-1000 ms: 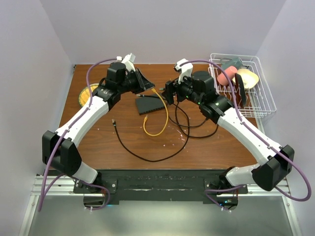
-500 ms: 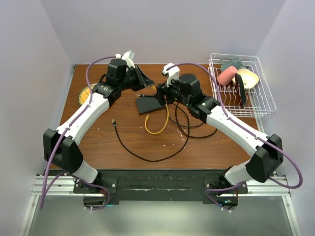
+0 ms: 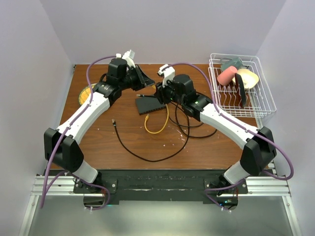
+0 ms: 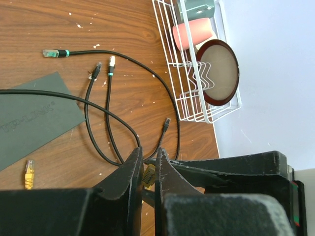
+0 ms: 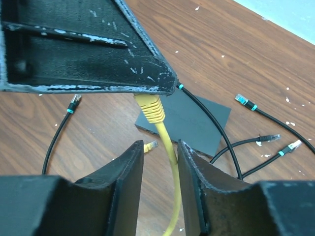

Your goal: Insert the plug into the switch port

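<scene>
My left gripper [image 4: 149,153] is shut on the yellow plug [image 4: 147,174], holding it above the table; only the plug's boot sticks out from the fingers. From the plug's yellow boot [image 5: 152,109] the yellow cable [image 5: 170,152] hangs down between the fingers of my right gripper [image 5: 160,145]. Those jaws stand a little apart, with the cable close to the right finger. The dark flat switch [image 3: 150,104] lies on the table just below both grippers [image 5: 189,120]. Its ports are in a row along its near edge.
The yellow cable's other plug [image 5: 151,145] lies beside the switch. Several black cables [image 3: 147,155] loop over the table, their ends [image 4: 103,66] loose. A white wire rack [image 3: 261,93] with cups and a plate stands at the right. A yellow disc [image 3: 86,93] lies far left.
My right arm swung left to just under the left gripper, and its jaws narrowed round the yellow cable. The left gripper kept hold of the plug and barely moved.
</scene>
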Robot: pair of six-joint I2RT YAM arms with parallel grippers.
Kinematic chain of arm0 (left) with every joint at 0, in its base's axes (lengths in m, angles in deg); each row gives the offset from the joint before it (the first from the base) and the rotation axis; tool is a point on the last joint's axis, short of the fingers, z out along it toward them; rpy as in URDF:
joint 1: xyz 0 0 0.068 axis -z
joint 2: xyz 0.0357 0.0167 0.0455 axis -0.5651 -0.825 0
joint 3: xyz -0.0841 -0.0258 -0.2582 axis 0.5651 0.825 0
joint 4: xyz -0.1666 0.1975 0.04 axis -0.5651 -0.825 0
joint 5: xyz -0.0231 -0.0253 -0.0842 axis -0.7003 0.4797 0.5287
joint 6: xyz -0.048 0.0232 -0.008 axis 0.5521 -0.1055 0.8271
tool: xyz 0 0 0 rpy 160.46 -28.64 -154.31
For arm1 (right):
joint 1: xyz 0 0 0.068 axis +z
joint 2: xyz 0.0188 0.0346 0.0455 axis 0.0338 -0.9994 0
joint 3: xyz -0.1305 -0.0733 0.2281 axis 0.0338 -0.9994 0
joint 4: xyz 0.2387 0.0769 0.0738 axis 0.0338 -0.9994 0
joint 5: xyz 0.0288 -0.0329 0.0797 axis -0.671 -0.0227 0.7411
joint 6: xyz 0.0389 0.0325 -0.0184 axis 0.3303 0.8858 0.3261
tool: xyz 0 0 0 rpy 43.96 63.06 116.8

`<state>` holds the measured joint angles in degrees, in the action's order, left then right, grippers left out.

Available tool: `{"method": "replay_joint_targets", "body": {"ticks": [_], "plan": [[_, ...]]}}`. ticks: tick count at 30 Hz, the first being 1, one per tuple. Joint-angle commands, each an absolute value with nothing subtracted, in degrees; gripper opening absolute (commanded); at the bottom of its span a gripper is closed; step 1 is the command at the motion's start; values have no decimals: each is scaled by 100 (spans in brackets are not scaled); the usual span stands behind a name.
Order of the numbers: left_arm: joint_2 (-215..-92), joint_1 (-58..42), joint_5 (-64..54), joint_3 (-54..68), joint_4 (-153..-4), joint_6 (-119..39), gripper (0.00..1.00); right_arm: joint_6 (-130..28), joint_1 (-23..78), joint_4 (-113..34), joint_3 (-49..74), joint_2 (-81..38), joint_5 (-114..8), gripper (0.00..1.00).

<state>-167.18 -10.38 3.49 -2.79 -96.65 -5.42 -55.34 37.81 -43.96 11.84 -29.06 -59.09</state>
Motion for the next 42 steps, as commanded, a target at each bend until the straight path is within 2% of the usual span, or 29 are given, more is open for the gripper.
{"method": "replay_joint_targets", "body": {"ticks": [1, 10, 12, 13, 15, 23, 24, 25, 26, 29, 30, 34, 42], "plan": [[-16705, -1024, 484, -545, -9538, -475, 0, -5455, 3814, -3963, 1352, -2803, -6085, 36], [-16705, -1024, 546, -493, -9494, -466, 0, -5359, 3832, -3716, 1326, -2820, -6015, 34], [-16705, -1024, 563, -484, -9468, -458, 0, -5341, 3832, -3725, 1343, -2872, -6023, 25], [-16688, -1033, 563, -475, -9450, -440, 0, -5323, 3832, -3716, 1352, -2916, -6041, 10], [-16679, -1024, 590, -475, -9441, -440, 0, -5262, 3840, -3699, 1361, -2934, -6085, 0], [-16670, -1024, 660, -457, -9389, -562, 0, -5314, 3840, -3804, 1370, -2847, -6331, 0], [-16670, -1024, 660, -466, -9389, -589, 15, -5314, 3832, -3830, 1396, -2820, -6348, 0], [-16661, -1024, 660, -492, -9380, -624, 26, -5323, 3840, -3848, 1405, -2785, -6349, 0], [-16644, -1024, 651, -510, -9380, -720, 43, -5323, 3832, -3874, 1431, -2715, -6349, 0], [-16591, -1033, 310, -712, -9652, -923, 71, -5323, 3832, -4198, 1537, -2592, -6445, 0], [-16539, -1042, 117, -799, -9705, -984, 76, -5384, 3832, -4269, 1554, -2470, -6558, 0], [-16415, -1155, -236, -888, -9890, -1248, 86, -5437, 3726, -4621, 1537, -2056, -6691, 0], [-16705, -1499, -289, -975, -10021, -1626, 86, -5560, 3191, -5517, 1528, -1151, -6620, 0]]}}
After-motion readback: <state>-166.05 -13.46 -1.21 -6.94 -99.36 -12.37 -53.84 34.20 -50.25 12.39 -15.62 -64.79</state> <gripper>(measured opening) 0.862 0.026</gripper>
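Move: The left fingers still pinch the yellow plug at their hand point; the right fingers, part-open, already stand around its cable, with the plug itself about 3 cm ahead, 3 cm left and 3 cm above the right hand. The switch lies on the table some 9 cm ahead of the right hand, 5 cm left and 24 cm down. The cable's other yellow plug is roughly 2 cm ahead, 6 cm left and 23 cm below the right hand. The right hand eases up about 1 cm, shuts its fingers on the yellow cable just behind the plug's boot and holds there, while the left hand keeps its pinch on the plug, then opens wide and lets go. Once the plug is free, the right hand carries it away from the left hand, about 6 cm to the right and 6 cm up with a slight clockwise turn, as the left hand backs off open, some 3 cm left and 3 cm up and a little forward. ##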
